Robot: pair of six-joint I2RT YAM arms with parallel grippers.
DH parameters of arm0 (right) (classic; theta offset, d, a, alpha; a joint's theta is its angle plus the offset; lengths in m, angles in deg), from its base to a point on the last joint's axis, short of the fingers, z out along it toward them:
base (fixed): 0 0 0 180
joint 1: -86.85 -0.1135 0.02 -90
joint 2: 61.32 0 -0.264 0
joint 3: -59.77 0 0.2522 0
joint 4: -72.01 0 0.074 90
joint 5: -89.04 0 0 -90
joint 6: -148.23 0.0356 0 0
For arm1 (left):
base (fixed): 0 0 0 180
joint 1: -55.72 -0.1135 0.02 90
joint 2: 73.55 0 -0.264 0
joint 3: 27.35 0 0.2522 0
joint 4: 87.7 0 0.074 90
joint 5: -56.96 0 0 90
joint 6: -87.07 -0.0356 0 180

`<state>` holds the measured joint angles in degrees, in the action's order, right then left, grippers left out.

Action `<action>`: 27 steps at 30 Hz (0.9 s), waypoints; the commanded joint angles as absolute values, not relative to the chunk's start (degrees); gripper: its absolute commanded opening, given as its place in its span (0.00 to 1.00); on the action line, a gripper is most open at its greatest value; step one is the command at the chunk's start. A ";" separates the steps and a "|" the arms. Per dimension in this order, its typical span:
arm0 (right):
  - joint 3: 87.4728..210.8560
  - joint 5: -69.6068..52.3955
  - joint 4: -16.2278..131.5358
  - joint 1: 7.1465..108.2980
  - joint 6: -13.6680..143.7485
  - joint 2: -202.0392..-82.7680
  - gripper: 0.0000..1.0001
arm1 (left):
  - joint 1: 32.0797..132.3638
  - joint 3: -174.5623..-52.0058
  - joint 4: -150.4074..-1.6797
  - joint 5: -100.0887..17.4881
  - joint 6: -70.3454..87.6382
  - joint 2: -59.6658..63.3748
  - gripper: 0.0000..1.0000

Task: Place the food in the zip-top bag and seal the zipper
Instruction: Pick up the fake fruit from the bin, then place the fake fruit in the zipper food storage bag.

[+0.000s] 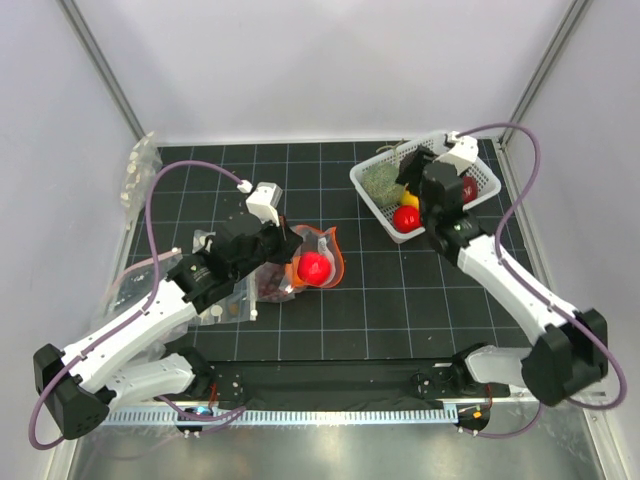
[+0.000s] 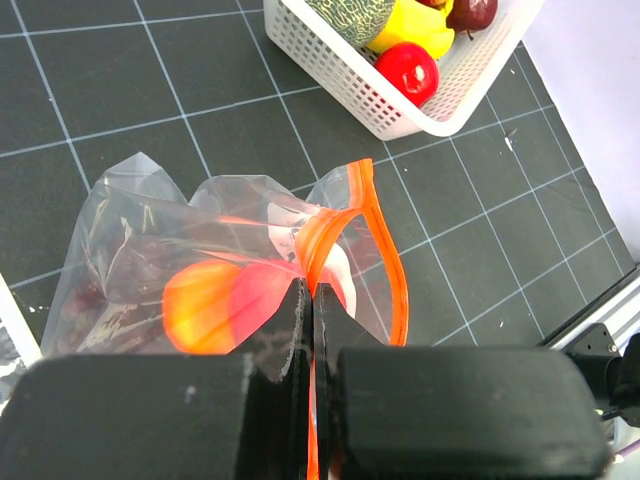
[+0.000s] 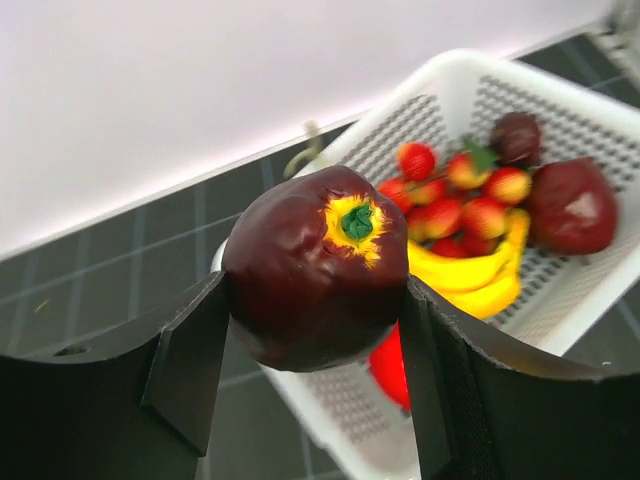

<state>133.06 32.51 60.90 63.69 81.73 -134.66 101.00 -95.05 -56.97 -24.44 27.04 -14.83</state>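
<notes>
The zip-top bag [image 2: 150, 230] lies on the black grid mat, its mouth held up and apart. My left gripper [image 2: 313, 295] is shut on the bag's red-orange zipper [image 2: 385, 260]. A red ball [image 1: 314, 266] and an orange ball [image 2: 200, 305] of food sit inside the bag. My right gripper [image 3: 315, 292] is shut on a glossy dark red toy fruit [image 3: 300, 250] with a yellow-green stem spot, lifted above the white basket [image 3: 470, 65]. In the top view the right gripper [image 1: 418, 192] hangs over the basket [image 1: 365, 185], hiding that fruit.
The basket at the back right holds a yellow banana [image 3: 470, 280], small strawberries [image 3: 450, 200], another dark red fruit [image 3: 570, 205], a bright red ball [image 1: 405, 218] and a green melon [image 1: 380, 178]. Clear bags of white discs [image 1: 135, 170] lie at the far left.
</notes>
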 commanded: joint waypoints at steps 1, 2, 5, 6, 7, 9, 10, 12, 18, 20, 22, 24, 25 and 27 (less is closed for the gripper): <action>128.22 24.10 62.20 60.85 83.54 -127.00 0.36 | 101.16 -95.43 -59.70 -22.94 26.69 -15.98 0.00; 127.24 20.34 62.20 60.22 84.15 -123.67 0.36 | 101.16 -95.43 -59.53 -22.41 26.42 -16.16 0.00; 122.34 13.04 62.81 58.99 86.43 -118.56 0.35 | 101.16 -95.43 -59.18 -20.74 25.98 -16.07 0.00; 120.83 7.88 65.08 58.64 87.31 -115.49 0.33 | 101.16 -95.43 -59.17 -20.13 25.90 -15.90 0.00; 118.12 5.30 66.41 58.20 87.58 -114.25 0.33 | 101.07 -95.43 -59.17 -19.86 25.81 -15.98 0.00; 116.60 -2.40 69.04 57.23 88.11 -111.96 0.32 | 101.16 -95.69 -58.74 -19.77 25.72 -15.98 0.00; 116.07 -4.81 69.58 56.88 88.02 -111.60 0.31 | 101.16 -95.78 -58.65 -19.42 25.63 -15.98 0.00; 115.90 -11.46 71.34 55.30 86.62 -111.42 0.31 | 101.07 -95.69 -58.30 -18.72 25.54 -16.51 0.00; 113.70 -20.13 78.02 48.98 81.62 -112.21 0.31 | 101.07 -95.43 -57.94 -16.52 25.72 -17.83 0.00; 114.22 -20.48 77.94 45.81 78.64 -113.34 0.31 | 101.16 -95.34 -57.86 -16.51 25.81 -17.92 0.00; 114.57 -20.56 78.11 42.65 76.96 -114.67 0.31 | 101.16 -95.26 -57.86 -16.43 25.89 -18.18 0.00; 114.75 -19.08 78.38 40.36 74.41 -116.77 0.31 | 101.16 -95.34 -57.94 -16.25 26.07 -18.53 0.00; 114.75 -18.29 78.55 38.44 73.70 -117.56 0.31 | 101.07 -95.17 -57.94 -16.34 26.24 -18.88 0.00; 114.66 -15.83 79.52 37.02 72.47 -120.46 0.31 | 101.07 -94.99 -58.21 -16.95 26.68 -19.93 0.00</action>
<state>113.67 -17.57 75.35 39.17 76.97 -117.88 101.00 -94.96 -55.85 -17.64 26.61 -17.28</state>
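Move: The right hand already holds the dark red fruit above the bin. The mouth of the zip-top bag lies some 16 cm back, 20 cm to its left and about 10 cm lower. In the bin, the red ball is about 4 cm back, 1 cm right and 14 cm below, and the melon is 5 cm ahead, 5 cm left and 12 cm below. For the left hand, which is pinching the bag's rim, the mouth's middle is about 5 cm right, level fore and aft, and 5 cm below. Bring the right gripper back and left in one quick sweep, some 30 cm in all and almost level, from over the bin to just beside the bag mouth, keeping the grip on the dark red fruit. On the way, swing the wrist about 75 degrees counter-clockwise so the fingers end up pointing left. Let the left gripper keep its pinch on the orange rim and ease it about 2 cm left and slightly up. ##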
